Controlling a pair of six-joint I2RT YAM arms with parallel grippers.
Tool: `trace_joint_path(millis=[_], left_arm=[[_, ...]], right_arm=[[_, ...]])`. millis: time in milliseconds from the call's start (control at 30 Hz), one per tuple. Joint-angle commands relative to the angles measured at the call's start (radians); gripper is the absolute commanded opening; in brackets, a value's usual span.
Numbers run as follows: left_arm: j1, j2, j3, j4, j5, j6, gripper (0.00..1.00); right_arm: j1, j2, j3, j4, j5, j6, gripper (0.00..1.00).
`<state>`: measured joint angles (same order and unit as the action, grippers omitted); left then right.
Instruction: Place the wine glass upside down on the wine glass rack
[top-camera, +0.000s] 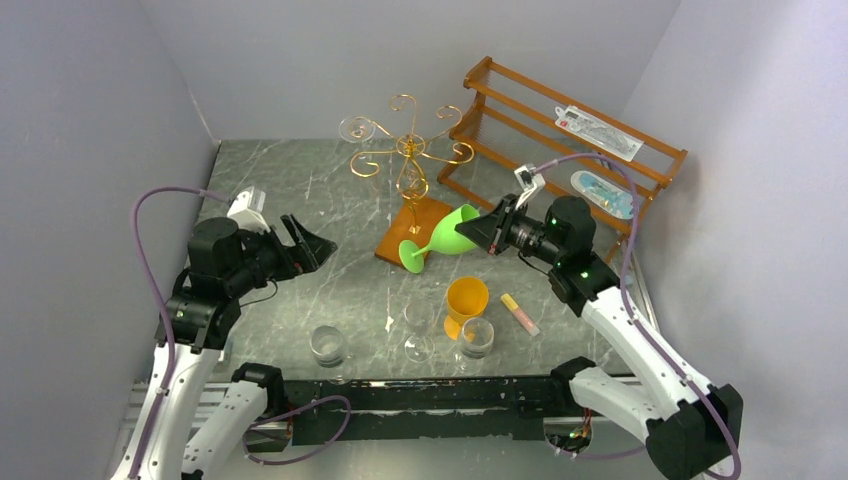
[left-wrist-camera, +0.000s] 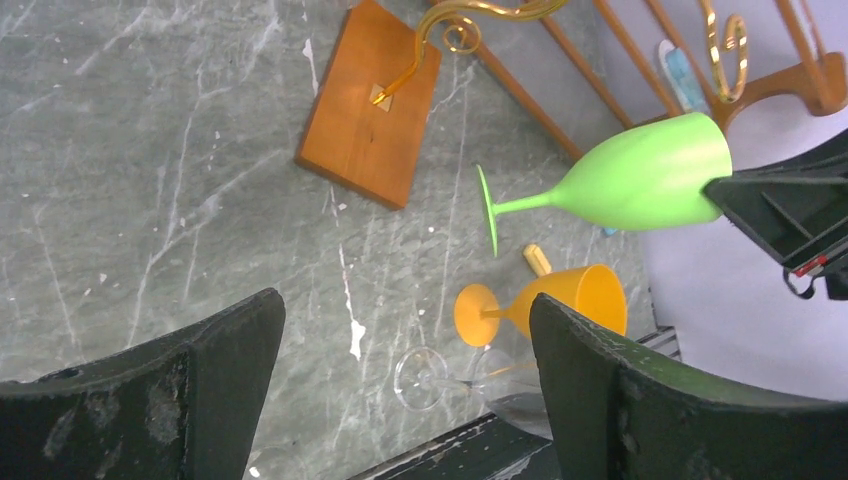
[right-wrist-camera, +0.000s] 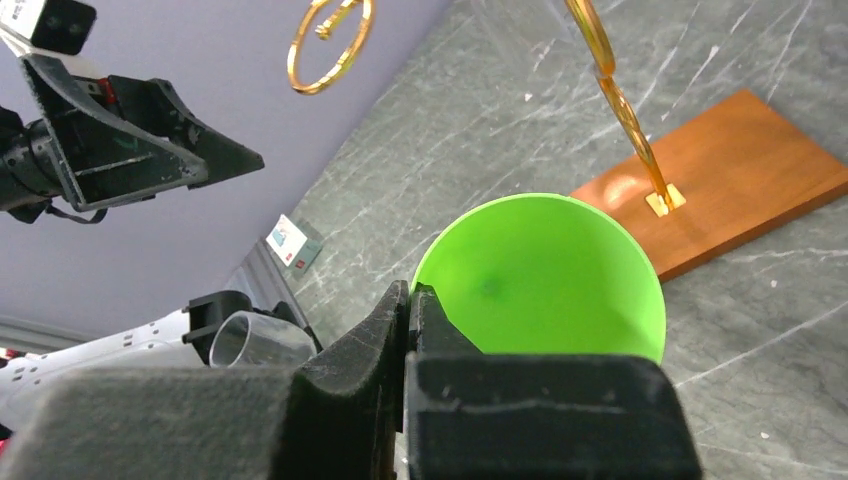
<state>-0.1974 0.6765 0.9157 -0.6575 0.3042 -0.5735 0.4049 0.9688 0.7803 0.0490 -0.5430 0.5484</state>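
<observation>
My right gripper (top-camera: 486, 228) is shut on the rim of the green wine glass (top-camera: 448, 236), which hangs on its side above the table with its foot (top-camera: 409, 255) pointing left. In the right wrist view one finger lies inside the green bowl (right-wrist-camera: 545, 275) and the other outside, at the gripper (right-wrist-camera: 410, 291). The wine glass rack (top-camera: 408, 152), a gold wire tree on an orange-brown square base (top-camera: 424, 212), stands just behind and left of the glass. My left gripper (top-camera: 310, 245) stands open and empty at the left, pointing toward the glass (left-wrist-camera: 640, 178); its jaws (left-wrist-camera: 405, 305) are wide apart.
A clear glass (top-camera: 355, 128) hangs on the rack's upper left arm. Near the front edge lie an orange glass (top-camera: 466, 300), a clear stemmed glass (top-camera: 418, 332), two more clear stemmed glasses and a yellow-pink stick (top-camera: 519, 313). A brown slatted shelf (top-camera: 480, 72) with packets stands back right.
</observation>
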Motion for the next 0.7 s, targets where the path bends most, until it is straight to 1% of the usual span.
trace_joint_path(millis=[0, 133, 267, 433, 533, 667], left_arm=[[0.001, -0.013, 0.05, -0.004, 0.026, -0.083, 0.97], [0.001, -0.036, 0.057, 0.013, 0.026, -0.14, 0.96], [0.001, -0.065, 0.066, 0.014, -0.012, -0.193, 0.97], [0.001, -0.092, 0.082, -0.013, -0.067, -0.266, 0.97], [0.001, -0.115, 0.089, -0.027, -0.091, -0.343, 0.97], [0.001, -0.159, 0.109, -0.065, -0.149, -0.453, 0.97]], right_arm=[[0.009, -0.065, 0.001, -0.01, 0.015, -0.038, 0.0], [0.051, -0.13, 0.002, -0.011, 0.035, -0.101, 0.0], [0.128, -0.169, 0.022, -0.002, 0.057, -0.145, 0.0], [0.303, -0.152, 0.078, -0.007, 0.145, -0.192, 0.0], [0.427, -0.124, 0.106, 0.033, 0.205, -0.216, 0.0], [0.558, -0.09, 0.146, 0.076, 0.323, -0.268, 0.0]])
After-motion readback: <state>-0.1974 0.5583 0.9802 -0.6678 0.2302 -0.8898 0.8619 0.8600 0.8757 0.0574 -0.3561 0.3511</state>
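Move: The green wine glass, already pinched at its rim by the right hand, has its middle about 20 cm to the right of the open left gripper and 2 cm back, at much its height. From the right hand, the left gripper is some 25 cm left and 2 cm back; the rack's wooden base is 12 cm ahead, 9 cm left and well below. The orange glass stands about 10 cm back and 1 cm left, one clear glass 15 cm back and 8 cm left, both some 17 cm lower. The green glass stays pinched by its rim in the shut right fingers, carried foot-first towards the left gripper: first chiefly up, then back and increasingly left while still rising, about 15 cm in all, as the wrist turns some 25 degrees, fingertips swinging left and up. The left hand, still wide open and empty, rises about 6 cm and rolls its left side down. ##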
